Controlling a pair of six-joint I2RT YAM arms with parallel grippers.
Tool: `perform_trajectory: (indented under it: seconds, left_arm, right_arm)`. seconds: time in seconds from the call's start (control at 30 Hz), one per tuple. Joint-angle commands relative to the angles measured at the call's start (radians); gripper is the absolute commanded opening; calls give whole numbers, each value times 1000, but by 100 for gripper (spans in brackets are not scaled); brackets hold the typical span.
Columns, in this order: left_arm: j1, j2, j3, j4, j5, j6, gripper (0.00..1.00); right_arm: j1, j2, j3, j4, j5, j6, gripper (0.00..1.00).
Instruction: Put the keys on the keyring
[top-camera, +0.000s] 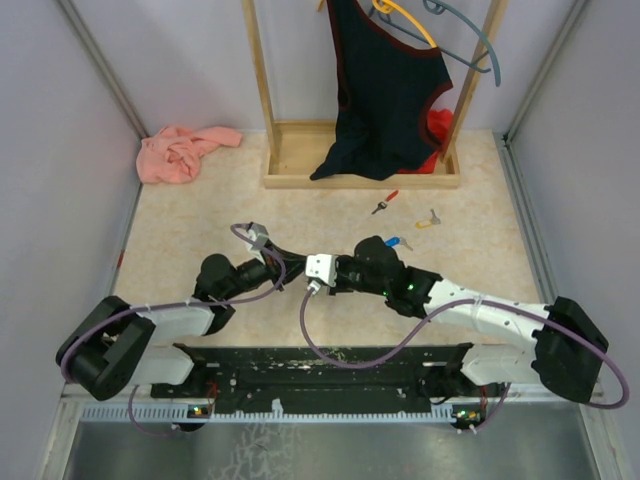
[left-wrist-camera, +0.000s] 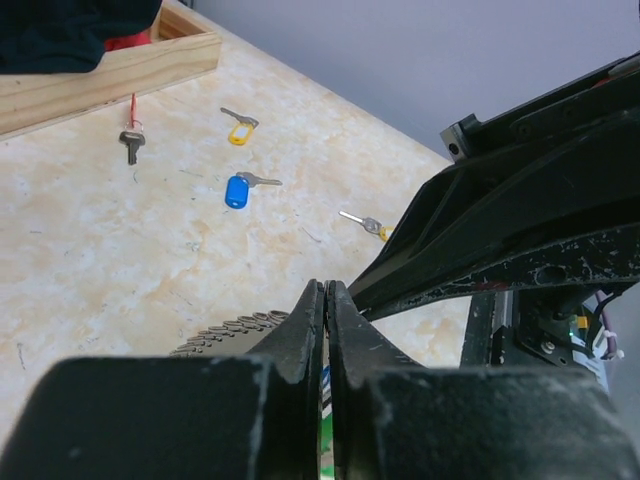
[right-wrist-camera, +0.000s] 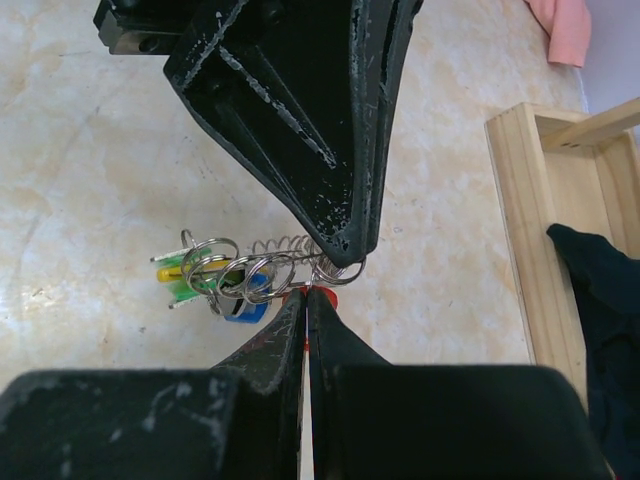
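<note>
The keyring (right-wrist-camera: 255, 262), a silver coil with loops and green, yellow and blue tags, hangs from my left gripper (right-wrist-camera: 340, 252), which is shut on its right end. Its ridged part (left-wrist-camera: 235, 328) shows beside the left gripper (left-wrist-camera: 327, 287). My right gripper (right-wrist-camera: 305, 293) is shut right below that end, with a red key head (right-wrist-camera: 328, 296) peeking out at its tips. Both grippers meet mid-table, left gripper (top-camera: 288, 268) and right gripper (top-camera: 300, 280). On the table lie loose keys: a red-tagged key (left-wrist-camera: 131, 142), a yellow key (left-wrist-camera: 238, 131), a blue key (left-wrist-camera: 238, 190) and a small key (left-wrist-camera: 364, 223).
A wooden rack (top-camera: 360, 178) with a dark garment (top-camera: 385, 90) stands at the back. A pink cloth (top-camera: 180, 152) lies at the back left. The loose keys lie between the rack and the grippers, among them the red-tagged key (top-camera: 385, 202), the yellow key (top-camera: 428, 219) and the blue key (top-camera: 397, 243).
</note>
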Motion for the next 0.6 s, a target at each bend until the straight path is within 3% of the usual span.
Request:
perform_trajectory:
  seconds: [0.0, 0.1, 0.23, 0.57]
  left_arm:
    - [-2, -1, -8, 69, -34, 20, 10]
    - [0, -27, -12, -3, -31, 68, 22]
    - [3, -79, -22, -93, -27, 134, 31]
    - [6, -112, 21, -282, 157, 301, 34]
  right_arm:
    - [13, -45, 63, 1, 31, -16, 0]
    - [11, -52, 82, -27, 38, -38, 0]
    - [11, -54, 100, -63, 25, -55, 0]
    - [11, -42, 130, -122, 6, -80, 0]
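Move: Between the left fingertips is the top of the coiled keyring, its middle hanging some 3 cm lower and 1 cm to the right. From that hand the red key, pinched in the right fingers, is about 2 cm back, 1 cm right and 1 cm down. The bunch of coloured tags hangs about 5 cm back, 1 cm right and 6 cm below. From the right hand the keyring's middle lies roughly 2 cm forward, level sideways, 2 cm down. Letting go of the coil, the left fingers part to about a third of their range while the hand eases 1 cm left, away from the right gripper; then it dips some 1.5 cm and draws slightly back, its tips tilting down about 10 degrees. The right hand keeps its shut grip on the red key, lifting half a centimetre and drifting about 1 cm right. ##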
